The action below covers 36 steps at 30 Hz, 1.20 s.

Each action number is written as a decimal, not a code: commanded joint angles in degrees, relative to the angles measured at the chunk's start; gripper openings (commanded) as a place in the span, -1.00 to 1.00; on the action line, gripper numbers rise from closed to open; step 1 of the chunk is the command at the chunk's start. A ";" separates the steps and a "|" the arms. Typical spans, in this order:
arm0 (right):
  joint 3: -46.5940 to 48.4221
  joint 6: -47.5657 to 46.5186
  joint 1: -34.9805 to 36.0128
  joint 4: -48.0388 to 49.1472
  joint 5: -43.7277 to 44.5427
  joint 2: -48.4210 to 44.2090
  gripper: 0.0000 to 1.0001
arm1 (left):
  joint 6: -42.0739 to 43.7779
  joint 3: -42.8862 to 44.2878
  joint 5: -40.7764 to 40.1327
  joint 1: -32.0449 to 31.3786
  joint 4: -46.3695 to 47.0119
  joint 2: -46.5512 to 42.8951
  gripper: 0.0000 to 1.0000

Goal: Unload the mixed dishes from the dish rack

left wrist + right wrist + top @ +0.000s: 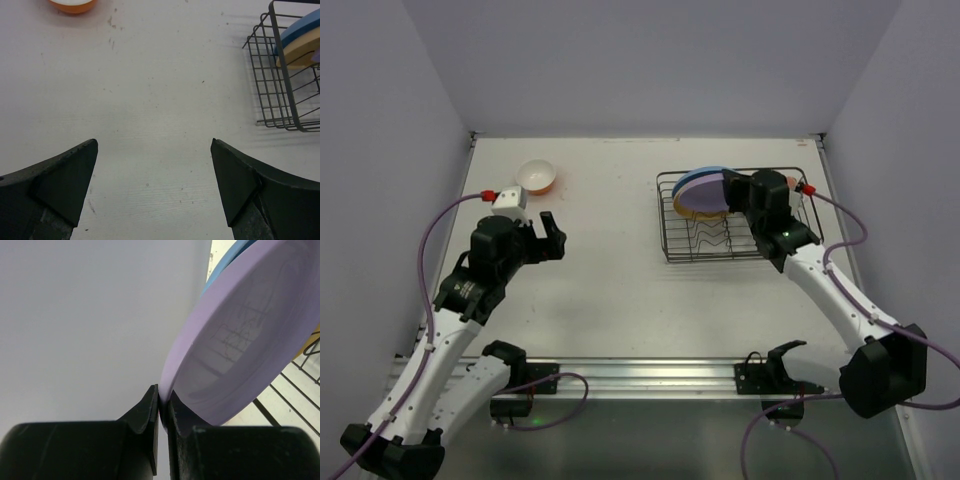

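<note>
The dish rack (666,222) stands at the back right of the table. In it a blue plate (712,169), a lilac plate (704,186) and a tan plate (694,212) stand on edge, close together. My right gripper (162,399) is shut on the rim of the lilac plate (250,335), which fills the right wrist view, with the blue plate (224,267) behind it. The orange bowl (536,177), white inside, sits upright on the table at the back left. My left gripper (556,236) is open and holds nothing, a little in front of the bowl.
In the left wrist view the rack's corner (280,80) with the blue plate (306,24) and tan plate (299,51) is at the right edge, and the bowl (72,5) at the top. Grey walls close in the table on three sides.
</note>
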 commanded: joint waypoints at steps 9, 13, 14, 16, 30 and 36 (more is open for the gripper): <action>-0.86 -2.91 0.14 3.43 0.27 -6.90 -1.00 | 1.41 -0.16 -1.52 -0.38 2.41 -0.18 1.00; -1.83 -4.93 0.14 4.74 -1.21 -9.09 -1.00 | 1.41 -0.07 -1.52 -0.38 2.41 -0.18 1.00; -1.92 -7.46 0.14 5.79 -1.92 -9.36 -1.00 | 1.41 -0.07 -1.61 -0.38 2.41 -0.18 1.00; -0.43 -12.20 0.14 6.24 -3.93 -9.71 -1.00 | 1.32 0.10 -1.78 -0.38 2.32 -0.44 1.00; 11.96 -76.20 4.19 -7.19 -28.73 -15.07 -1.00 | -0.70 13.45 3.13 -0.38 0.83 1.30 1.00; 16.36 -91.30 14.97 -20.91 -28.84 -14.28 -1.00 | -1.49 26.28 13.57 -0.38 1.01 9.82 1.00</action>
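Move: The right hand still pinches the purple plate by its rim; the plate's middle lies about 4 cm ahead, 6 left and 5 below. The waiting open left hand, where the plate is bound, is roughly 39 cm to the left, 12 back and 6 lower. From that left hand the plate is about 16 cm ahead, 33 right, nearly level. From the right hand, the yellow plate stands 7 ahead, 6 left, 13 below, with the blue one 3 cm behind it; the wire rack's middle is 6 ahead, 4 right, 20 below. Keeping its pinch on the purple plate's rim, the right hand draws it up about 11 cm and back some 13 cm out over the rack's front, then also left towards the left hand, the wrist rolling its left side down and swinging counter-clockwise so the fingers come to point leftward. Late on, the left hand, open and empty, lifts about 12 cm, tipping up slightly. ##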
